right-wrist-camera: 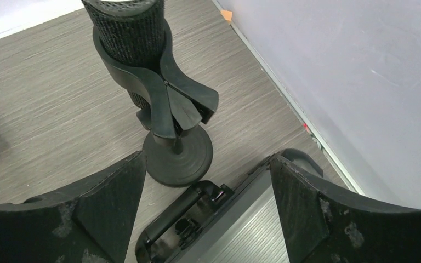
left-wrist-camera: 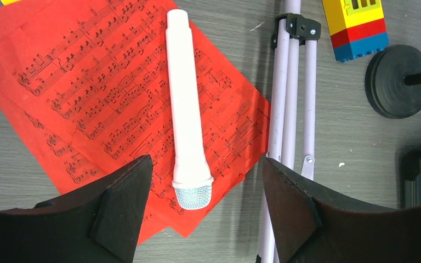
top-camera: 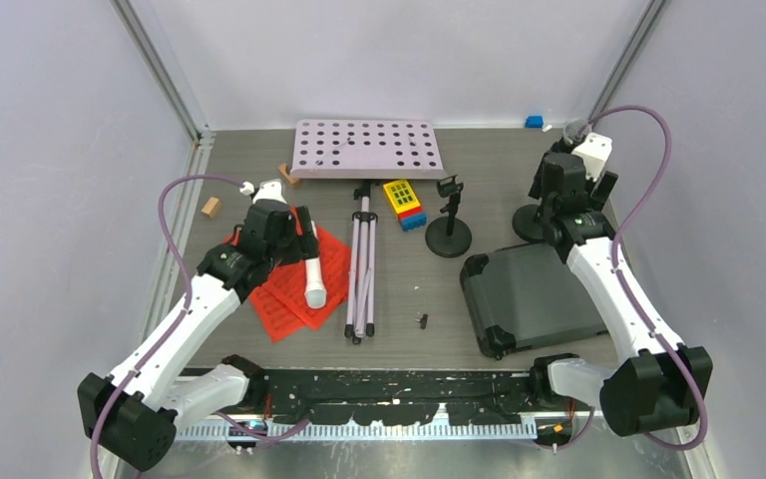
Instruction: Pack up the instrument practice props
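Note:
The white microphone (left-wrist-camera: 186, 109) lies on the red sheet-music pages (left-wrist-camera: 87, 82), its mesh head toward me. My left gripper (left-wrist-camera: 205, 164) hovers open above the head, one finger on each side, touching nothing. The lilac tripod legs (left-wrist-camera: 290, 109) lie just right of the pages, below the perforated music desk (top-camera: 367, 148). An empty mic holder (top-camera: 448, 235) stands mid-table. At the right, the black grey-headed microphone (right-wrist-camera: 131, 27) sits clipped in the second holder (right-wrist-camera: 178, 156). My right gripper (right-wrist-camera: 208, 161) is open above that holder's base and the case edge, holding nothing.
The dark hard case (top-camera: 534, 294) lies shut at the front right, its handle (right-wrist-camera: 197, 213) under my right gripper. A yellow, red and blue block (top-camera: 405, 203) sits by the tripod. Small wooden blocks (top-camera: 210, 207) lie far left. The side wall (right-wrist-camera: 362, 82) is close on the right.

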`<state>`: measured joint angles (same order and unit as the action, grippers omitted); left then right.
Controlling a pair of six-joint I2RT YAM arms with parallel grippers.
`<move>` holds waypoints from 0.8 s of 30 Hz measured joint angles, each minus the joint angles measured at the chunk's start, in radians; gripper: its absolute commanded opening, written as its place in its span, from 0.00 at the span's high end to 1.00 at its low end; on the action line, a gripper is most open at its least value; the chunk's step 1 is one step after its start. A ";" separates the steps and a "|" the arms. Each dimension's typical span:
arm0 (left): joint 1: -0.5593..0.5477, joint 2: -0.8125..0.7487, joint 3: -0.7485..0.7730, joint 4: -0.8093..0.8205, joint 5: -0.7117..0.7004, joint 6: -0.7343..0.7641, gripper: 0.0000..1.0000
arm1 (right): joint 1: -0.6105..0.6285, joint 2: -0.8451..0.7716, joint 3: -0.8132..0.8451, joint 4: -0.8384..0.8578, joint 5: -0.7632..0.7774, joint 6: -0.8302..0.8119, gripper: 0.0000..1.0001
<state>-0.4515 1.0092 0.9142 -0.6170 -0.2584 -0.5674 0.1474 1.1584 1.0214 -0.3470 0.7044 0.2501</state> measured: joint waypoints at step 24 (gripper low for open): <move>0.000 -0.052 0.000 -0.056 0.024 0.003 0.24 | -0.338 0.166 0.000 0.315 -0.719 -0.204 0.17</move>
<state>-0.4515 0.9569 0.9146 -0.6735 -0.2348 -0.5644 -0.1909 1.3243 1.0214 -0.0319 -0.0147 0.0463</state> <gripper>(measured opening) 0.758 0.855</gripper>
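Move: Some 8 cm ahead of the right hand, 3 cm to its left and about level in height stands the black microphone in its clip. Its round foot is roughly 8 cm ahead, 5 cm left and 24 cm below; the grey case's middle lies about 13 cm back, 5 cm left and 20 cm below. The empty microphone stand is 5 cm ahead, 22 cm left, 17 cm lower. From the left hand the black microphone is about 16 cm ahead, 45 cm right and 6 cm higher. Swinging forward and out to the right, then curling back left, the right hand works round the right side of the black microphone with fingers still wide open. It ends about 7 cm farther forward and 2 cm right, only slightly lower, having yawed some 25 degrees counter-clockwise so the microphone's head looms over the open jaws; contact can't be made out. ##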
